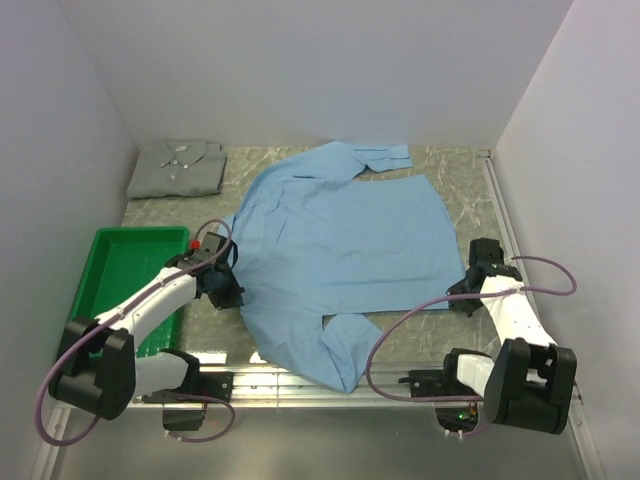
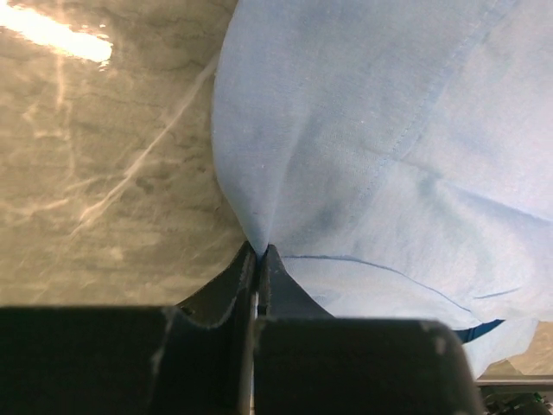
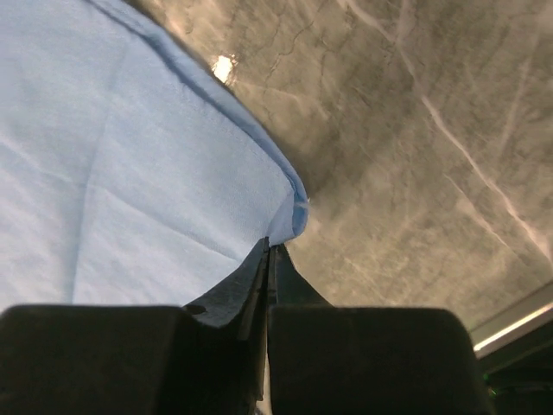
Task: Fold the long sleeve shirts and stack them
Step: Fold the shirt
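Observation:
A light blue long sleeve shirt lies spread over the middle of the marble table, one sleeve trailing toward the near edge. A pale grey-green shirt rests folded at the back left. My left gripper is shut on the blue shirt's left edge; in the left wrist view a pinch of the cloth rises from between the tips of that gripper. My right gripper is shut on the shirt's right near corner, where the hem folds over the tips of that gripper.
A green plastic tray sits at the left, beside the left arm. White walls close in the table on three sides. A metal rail runs along the near edge, under the trailing sleeve.

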`<action>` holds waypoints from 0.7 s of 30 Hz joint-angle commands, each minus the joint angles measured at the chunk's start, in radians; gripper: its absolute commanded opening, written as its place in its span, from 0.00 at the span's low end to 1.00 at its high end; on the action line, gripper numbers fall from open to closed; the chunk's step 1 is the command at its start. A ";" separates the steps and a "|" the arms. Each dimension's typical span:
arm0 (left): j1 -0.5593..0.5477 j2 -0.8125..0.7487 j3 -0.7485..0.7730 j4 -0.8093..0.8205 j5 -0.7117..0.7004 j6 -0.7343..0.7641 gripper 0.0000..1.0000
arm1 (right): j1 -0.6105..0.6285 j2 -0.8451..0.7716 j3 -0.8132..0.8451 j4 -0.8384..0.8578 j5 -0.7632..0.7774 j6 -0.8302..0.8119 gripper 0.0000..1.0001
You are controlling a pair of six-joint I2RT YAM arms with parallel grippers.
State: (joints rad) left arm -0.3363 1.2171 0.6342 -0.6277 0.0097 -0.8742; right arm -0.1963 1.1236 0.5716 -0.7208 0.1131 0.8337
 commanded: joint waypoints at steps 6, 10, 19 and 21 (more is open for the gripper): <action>0.002 -0.080 0.104 -0.144 -0.077 0.058 0.05 | -0.005 -0.113 0.143 -0.126 0.048 -0.065 0.00; 0.020 -0.056 0.137 -0.132 -0.077 0.080 0.07 | -0.003 -0.088 0.198 -0.089 0.037 -0.074 0.00; 0.074 0.050 0.248 -0.076 -0.076 0.127 0.09 | -0.002 0.079 0.293 -0.002 -0.001 -0.093 0.00; 0.079 0.088 0.274 -0.066 -0.080 0.136 0.09 | 0.001 0.103 0.306 0.011 -0.013 -0.088 0.00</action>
State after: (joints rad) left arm -0.2760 1.2728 0.8528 -0.7147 -0.0231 -0.7841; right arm -0.1947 1.2026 0.8200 -0.7723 0.0704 0.7605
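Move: My two hands already pinch the shirt's near edge, the right at its hem corner. The far hem corner lies about 36 cm ahead of my right hand and 4 cm left, nearly level in height, with the far sleeve's end some 43 cm ahead and 13 cm left. From my left hand, the far shoulder is about 33 cm ahead and 6 cm right, the grey shirt 37 cm ahead and 19 cm left, the green tray's middle level with it and 23 cm left. Fingers still shut on the cloth, I lift the near edge with both hands, first mostly straight up, then carry it forward over the body towards the far edge. Each hand gains about 5 cm in height and 5 cm forward; my right tips its fingers slightly outward, then dips a little at the end while still going forward. ##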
